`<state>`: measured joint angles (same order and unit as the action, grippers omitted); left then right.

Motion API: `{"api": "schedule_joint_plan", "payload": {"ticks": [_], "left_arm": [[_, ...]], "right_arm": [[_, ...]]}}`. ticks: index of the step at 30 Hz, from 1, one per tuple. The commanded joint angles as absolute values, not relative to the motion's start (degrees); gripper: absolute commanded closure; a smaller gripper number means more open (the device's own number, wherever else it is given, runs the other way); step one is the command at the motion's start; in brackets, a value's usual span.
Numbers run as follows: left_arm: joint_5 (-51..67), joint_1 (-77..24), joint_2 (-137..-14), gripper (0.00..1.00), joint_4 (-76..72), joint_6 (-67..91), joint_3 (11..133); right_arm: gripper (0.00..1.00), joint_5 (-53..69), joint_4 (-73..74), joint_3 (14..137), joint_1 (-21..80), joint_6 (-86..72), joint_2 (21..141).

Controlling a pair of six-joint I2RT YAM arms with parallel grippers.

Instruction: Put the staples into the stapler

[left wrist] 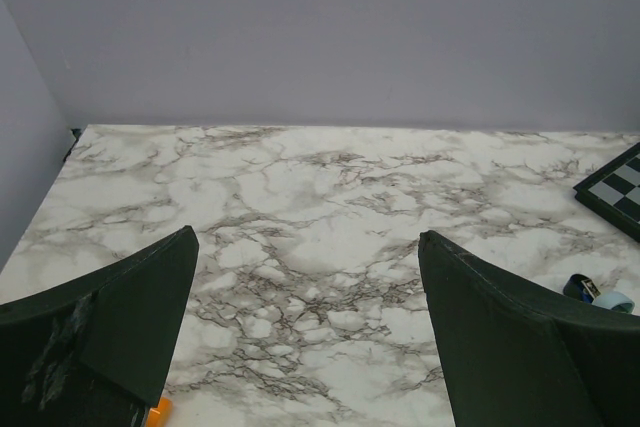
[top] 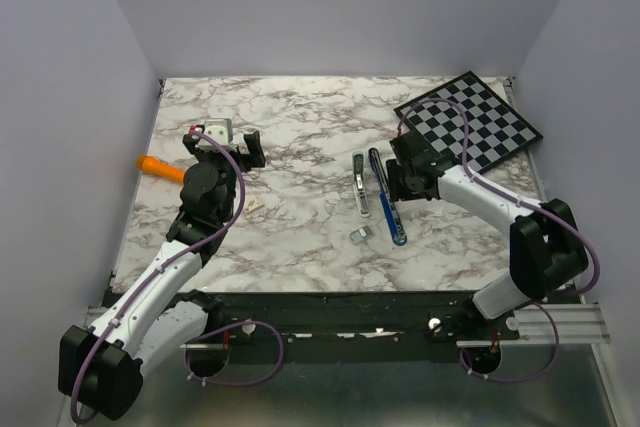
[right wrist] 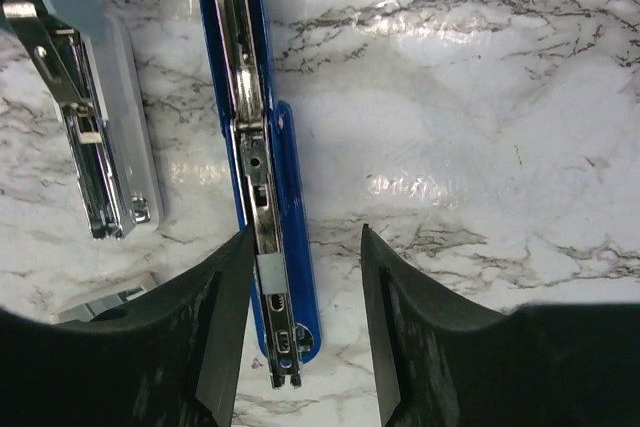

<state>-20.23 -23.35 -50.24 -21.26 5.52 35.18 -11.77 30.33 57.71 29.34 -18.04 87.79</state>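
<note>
The stapler lies opened out at centre right: its dark blue base [top: 390, 205] [right wrist: 283, 147] holds the silvery channel, and a smaller open stapler with a light blue top [top: 360, 187] [right wrist: 100, 137] lies beside it on the left. A small grey block of staples [right wrist: 270, 269] rests in the channel. My right gripper [top: 396, 183] [right wrist: 305, 237] is open over the base's near end, its jaws on either side of that block and gripping nothing. Another staple block [top: 361, 234] [right wrist: 100, 299] lies on the marble near the smaller stapler's end. My left gripper [top: 225, 147] [left wrist: 308, 247] hangs wide open and empty at the left.
An orange stick [top: 160, 168] [left wrist: 158, 412] lies left of the left arm. A small white camera [top: 217, 128] sits on that gripper, and a tiny whitish piece [top: 254, 204] lies beside the arm. A chessboard [top: 470, 122] [left wrist: 615, 192] fills the back right corner.
</note>
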Motion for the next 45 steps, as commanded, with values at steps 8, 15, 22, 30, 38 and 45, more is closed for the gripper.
{"api": "schedule_joint_plan", "payload": {"ticks": [8,15,22,30,38,45], "left_arm": [[-19.07,-23.2,-49.04,0.01,-21.8,6.07,35.07],[-18.9,-23.2,-49.13,0.01,-21.8,6.24,35.16],[-18.81,-23.2,-49.22,0.01,-21.88,6.42,35.16],[-18.54,-23.29,-48.96,0.01,-22.06,6.77,34.98],[-18.54,-23.29,-48.43,0.01,-21.97,7.03,34.89],[-18.28,-23.64,-48.08,0.01,-22.06,7.29,34.89]], "right_arm": [[0.45,-13.36,34.45,61.08,28.65,-20.39,93.43],[0.45,-12.66,35.15,58.8,28.65,-20.66,92.81],[0.45,-10.99,36.21,56.78,28.65,-20.48,92.37],[0.45,-10.55,38.49,55.72,28.65,-20.83,88.95],[0.45,-7.74,39.2,53.27,28.74,-20.92,86.31],[0.45,-6.59,40.78,52.03,28.74,-21.09,84.03]]}}
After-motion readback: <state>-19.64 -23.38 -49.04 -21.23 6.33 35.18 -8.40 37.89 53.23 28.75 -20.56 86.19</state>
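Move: The staples lie in the blue stapler's open magazine, some 2 cm to the right hand's left and 3 cm below, level with it fore and aft. The magazine tip is about 6 cm back and 4 cm down; the grey stapler lies about 6 cm ahead and 8 cm left, the staple box about 5 cm back and 8 cm left. From the left hand the staples are roughly 31 cm right, 3 cm back and 26 cm down. The right hand sinks about 2.5 cm, then draws back 5 cm, left finger pushing staples along towards the magazine tip. ##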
